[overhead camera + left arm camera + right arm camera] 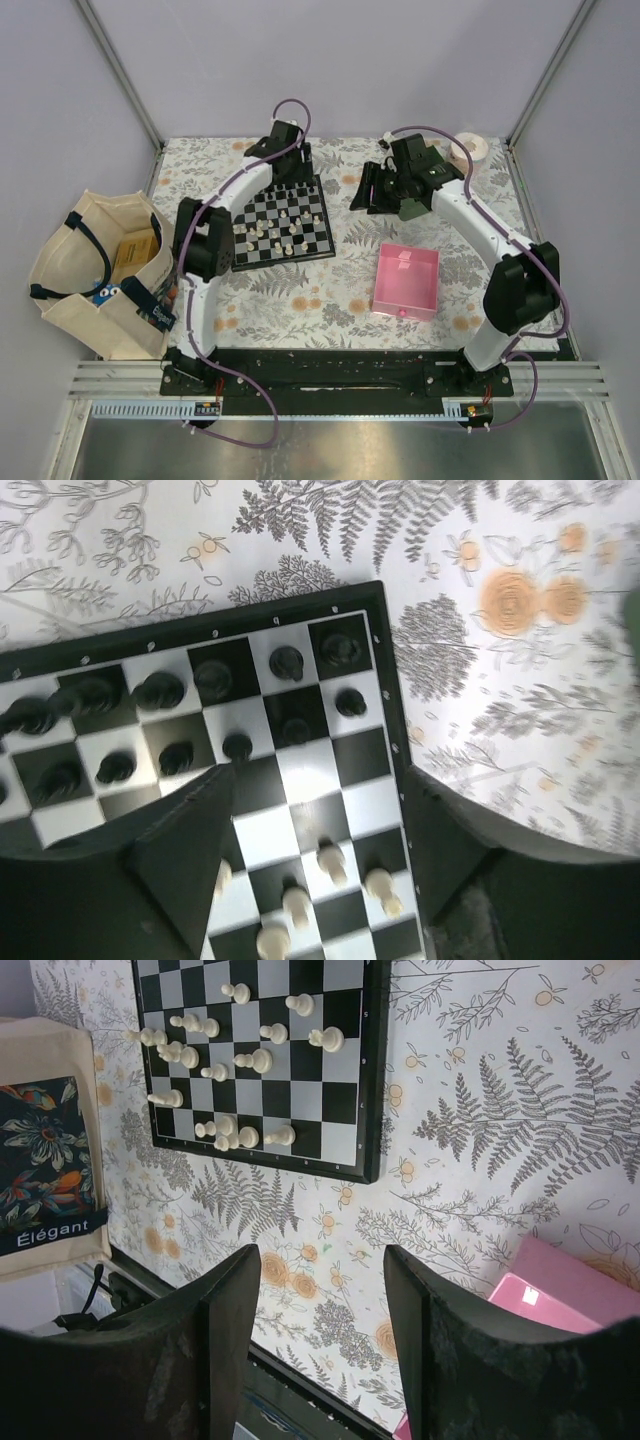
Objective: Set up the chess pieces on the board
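Observation:
The board (285, 262) lies left of centre on the floral cloth. Cream-white chess pieces (285, 236) stand scattered on its near half. My left gripper (291, 162) hangs over the board's far edge. In the left wrist view it (320, 775) is open, with nothing gripped. Black chess pieces (160, 690) fill the two far rows, and one black pawn (237, 745) stands just off the left fingertip (222, 780). Several cream pieces (330, 862) stand below the jaws. My right gripper (385, 190) is off the board to its right, and it (322, 1260) is open over bare cloth.
A pink tray (406, 281) sits right of centre, and its corner (560, 1290) shows beside my right finger. A cream tote bag (95, 270) stands at the left edge. A roll of tape (472, 147) lies at the far right corner. Grey walls enclose the table.

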Tool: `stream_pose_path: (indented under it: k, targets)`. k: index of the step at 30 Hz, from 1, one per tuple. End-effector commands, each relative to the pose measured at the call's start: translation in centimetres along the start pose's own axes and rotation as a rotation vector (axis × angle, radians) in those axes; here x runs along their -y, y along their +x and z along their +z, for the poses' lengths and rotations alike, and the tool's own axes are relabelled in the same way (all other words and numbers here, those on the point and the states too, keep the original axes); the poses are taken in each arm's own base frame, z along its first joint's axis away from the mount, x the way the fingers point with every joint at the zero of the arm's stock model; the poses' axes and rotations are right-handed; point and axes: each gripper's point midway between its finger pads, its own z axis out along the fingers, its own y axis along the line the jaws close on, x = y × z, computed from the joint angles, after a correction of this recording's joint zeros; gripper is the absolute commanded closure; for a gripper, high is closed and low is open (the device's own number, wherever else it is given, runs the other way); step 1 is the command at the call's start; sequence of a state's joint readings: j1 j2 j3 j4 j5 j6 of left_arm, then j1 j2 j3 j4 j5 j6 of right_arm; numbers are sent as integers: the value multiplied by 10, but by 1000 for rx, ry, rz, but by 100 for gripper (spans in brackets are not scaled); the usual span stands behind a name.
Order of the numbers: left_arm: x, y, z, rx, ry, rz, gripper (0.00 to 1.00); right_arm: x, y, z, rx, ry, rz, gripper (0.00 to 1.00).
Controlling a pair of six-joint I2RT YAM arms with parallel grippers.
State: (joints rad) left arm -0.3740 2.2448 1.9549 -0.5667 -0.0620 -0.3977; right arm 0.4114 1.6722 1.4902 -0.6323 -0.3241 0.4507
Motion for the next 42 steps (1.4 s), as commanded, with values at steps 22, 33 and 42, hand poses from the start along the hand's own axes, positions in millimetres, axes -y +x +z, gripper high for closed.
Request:
stream_pose_path:
  k: [22, 33, 42]
  targets:
    - [-183, 52, -111, 74, -136, -486, 1, -15, -19, 137, -166, -120, 220, 21]
    - [-187, 78, -94, 46, 6, -604, 1, -2, -9, 175, -225, -118, 262, 20]
    - [-177, 97, -82, 15, 76, -651, 1, -1, 3, 194, -267, -121, 289, 19]
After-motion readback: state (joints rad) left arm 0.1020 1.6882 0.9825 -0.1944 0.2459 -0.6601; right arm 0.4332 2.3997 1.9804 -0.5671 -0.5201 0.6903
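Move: Out at the board's far right corner, the left hand has the chessboard's left edge about 18 cm to its left, 12 cm back and 7 cm below; the black pieces lie 7 cm left and 5 cm back, the white ones 5 cm left and 15 cm back. The board's right edge is some 10 cm left of the right hand, 5 cm ahead and 17 cm below, with the pink box 9 cm right and 11 cm back, the green box 12 cm right and 13 cm ahead. Rising about 12 cm clear of the black pieces, the left hand swings left over the board and back, opening wide and turning counter-clockwise some 25 degrees, then sinks about 15 cm to the left edge. The right hand meanwhile drops 14 cm, going forward and left to the right edge, tipping down and opening further. Contact can't be seen. ##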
